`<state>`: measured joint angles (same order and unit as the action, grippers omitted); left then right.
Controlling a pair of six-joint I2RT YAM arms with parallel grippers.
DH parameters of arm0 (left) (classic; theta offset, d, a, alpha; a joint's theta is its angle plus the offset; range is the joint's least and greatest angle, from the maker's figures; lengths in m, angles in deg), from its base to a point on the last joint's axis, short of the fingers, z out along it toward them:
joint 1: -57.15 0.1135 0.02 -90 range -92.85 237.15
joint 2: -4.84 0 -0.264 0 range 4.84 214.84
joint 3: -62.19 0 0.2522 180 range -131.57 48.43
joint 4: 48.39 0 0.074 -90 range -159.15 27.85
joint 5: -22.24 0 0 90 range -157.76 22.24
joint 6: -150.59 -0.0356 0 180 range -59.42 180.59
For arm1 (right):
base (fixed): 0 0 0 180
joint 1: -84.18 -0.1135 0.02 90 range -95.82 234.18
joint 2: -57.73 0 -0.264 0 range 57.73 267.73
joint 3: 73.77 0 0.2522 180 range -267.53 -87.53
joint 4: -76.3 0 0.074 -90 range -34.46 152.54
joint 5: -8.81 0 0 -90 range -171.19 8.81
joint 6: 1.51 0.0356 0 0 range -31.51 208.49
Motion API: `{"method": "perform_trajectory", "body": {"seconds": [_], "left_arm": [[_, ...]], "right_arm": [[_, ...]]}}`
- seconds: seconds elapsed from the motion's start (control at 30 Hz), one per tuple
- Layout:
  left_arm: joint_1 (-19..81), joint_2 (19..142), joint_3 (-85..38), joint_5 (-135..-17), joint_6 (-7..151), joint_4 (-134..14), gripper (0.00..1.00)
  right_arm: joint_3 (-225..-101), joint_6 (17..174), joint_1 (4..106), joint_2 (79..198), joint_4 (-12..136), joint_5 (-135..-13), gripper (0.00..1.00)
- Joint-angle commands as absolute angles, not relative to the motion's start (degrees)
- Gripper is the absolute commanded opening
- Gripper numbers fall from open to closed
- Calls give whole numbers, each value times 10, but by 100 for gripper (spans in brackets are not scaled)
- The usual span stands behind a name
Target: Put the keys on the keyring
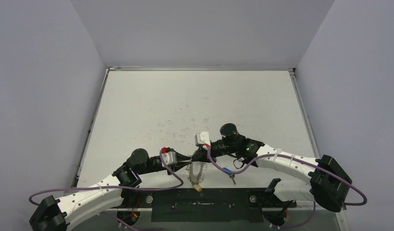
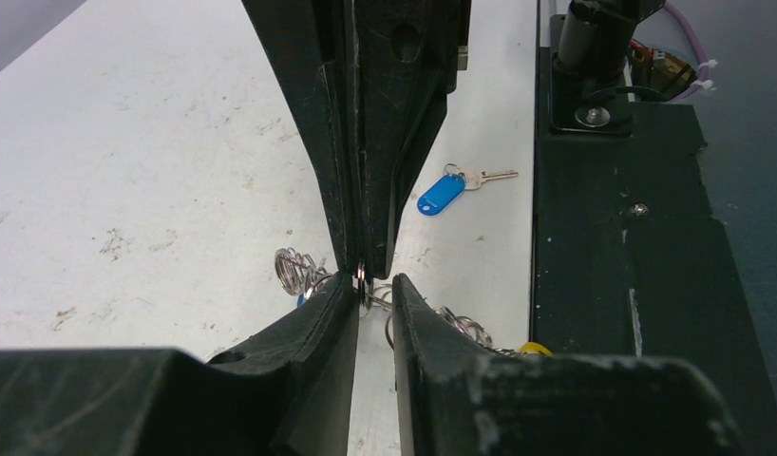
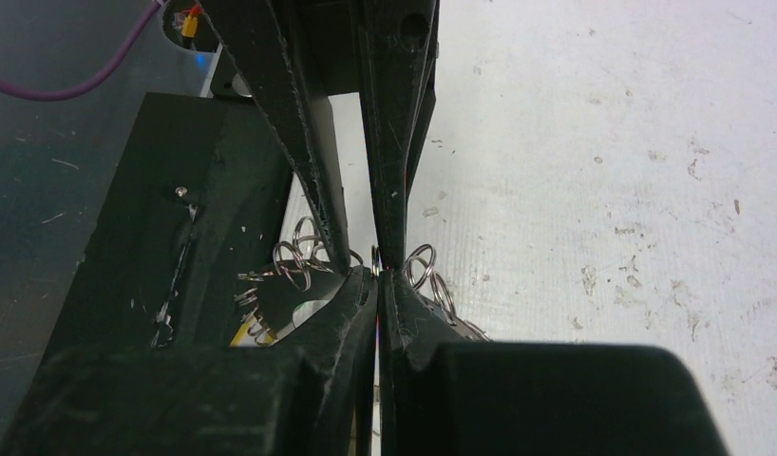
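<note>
The keyring (image 1: 197, 171), a silver ring edged with small wire loops, hangs in the air near the table's front edge at both grippers. My right gripper (image 3: 377, 274) is shut on one thin loop of the keyring (image 3: 294, 256). My left gripper (image 2: 373, 285) faces it tip to tip. Its jaws stand a narrow gap apart around that same loop of the keyring (image 2: 294, 269). A key with a blue tag (image 2: 442, 195) lies loose on the table to the right (image 1: 227, 171). A yellow tag (image 2: 534, 349) shows at the keyring's near end (image 1: 199, 188). Other keys are hidden.
A black base plate (image 1: 204, 199) runs along the table's near edge, close under the keyring, and fills the right of the left wrist view (image 2: 613, 247). Purple cables (image 1: 151, 187) loop beside both arms. Grey walls enclose the white table (image 1: 185, 106).
</note>
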<state>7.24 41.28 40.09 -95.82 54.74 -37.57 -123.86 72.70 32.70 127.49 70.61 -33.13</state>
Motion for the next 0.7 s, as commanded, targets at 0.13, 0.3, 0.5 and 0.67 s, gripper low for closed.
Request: {"method": "perform_trajectory", "body": {"seconds": [0.13, 0.3, 0.5, 0.67], "left_arm": [[64, 415, 373, -933, 529, -378, 0], [64, 407, 377, -918, 541, -384, 0], [64, 391, 395, -890, 569, -359, 0], [64, 373, 410, -883, 577, -342, 0]], "right_arm": [[-1272, 728, 320, 1275, 727, -327, 0], [-1275, 727, 321, 1271, 728, -339, 8], [-1250, 733, 321, 1250, 775, -353, 31], [-1222, 722, 323, 1229, 792, -379, 44]]}}
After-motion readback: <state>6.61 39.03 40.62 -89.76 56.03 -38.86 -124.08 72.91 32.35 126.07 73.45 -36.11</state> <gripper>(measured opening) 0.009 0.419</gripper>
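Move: The left fingers straddle the small ring that the right fingers still pinch; it sits right at both hand points, about 1 cm to the left hand's right. The keyring's plate hangs from it, its middle roughly 3 cm back, 2 cm right and 5 cm below either hand. The yellow tag hangs some 5 cm back, 2 cm right and 10 cm down, and the blue-tagged key lies level with the left hand, about 16 cm right and 14 cm below. Nearly in place, the left hand shuts its part-open fingers and pinches the small ring beside the right fingertips. The right fingers then open and let go of it, the right hand rising about 1.5 cm and going forward about 1 cm, away from the ring. The left keeps its pinch and eases about 1 cm forward and slightly left, turning some 5 degrees counter-clockwise. ##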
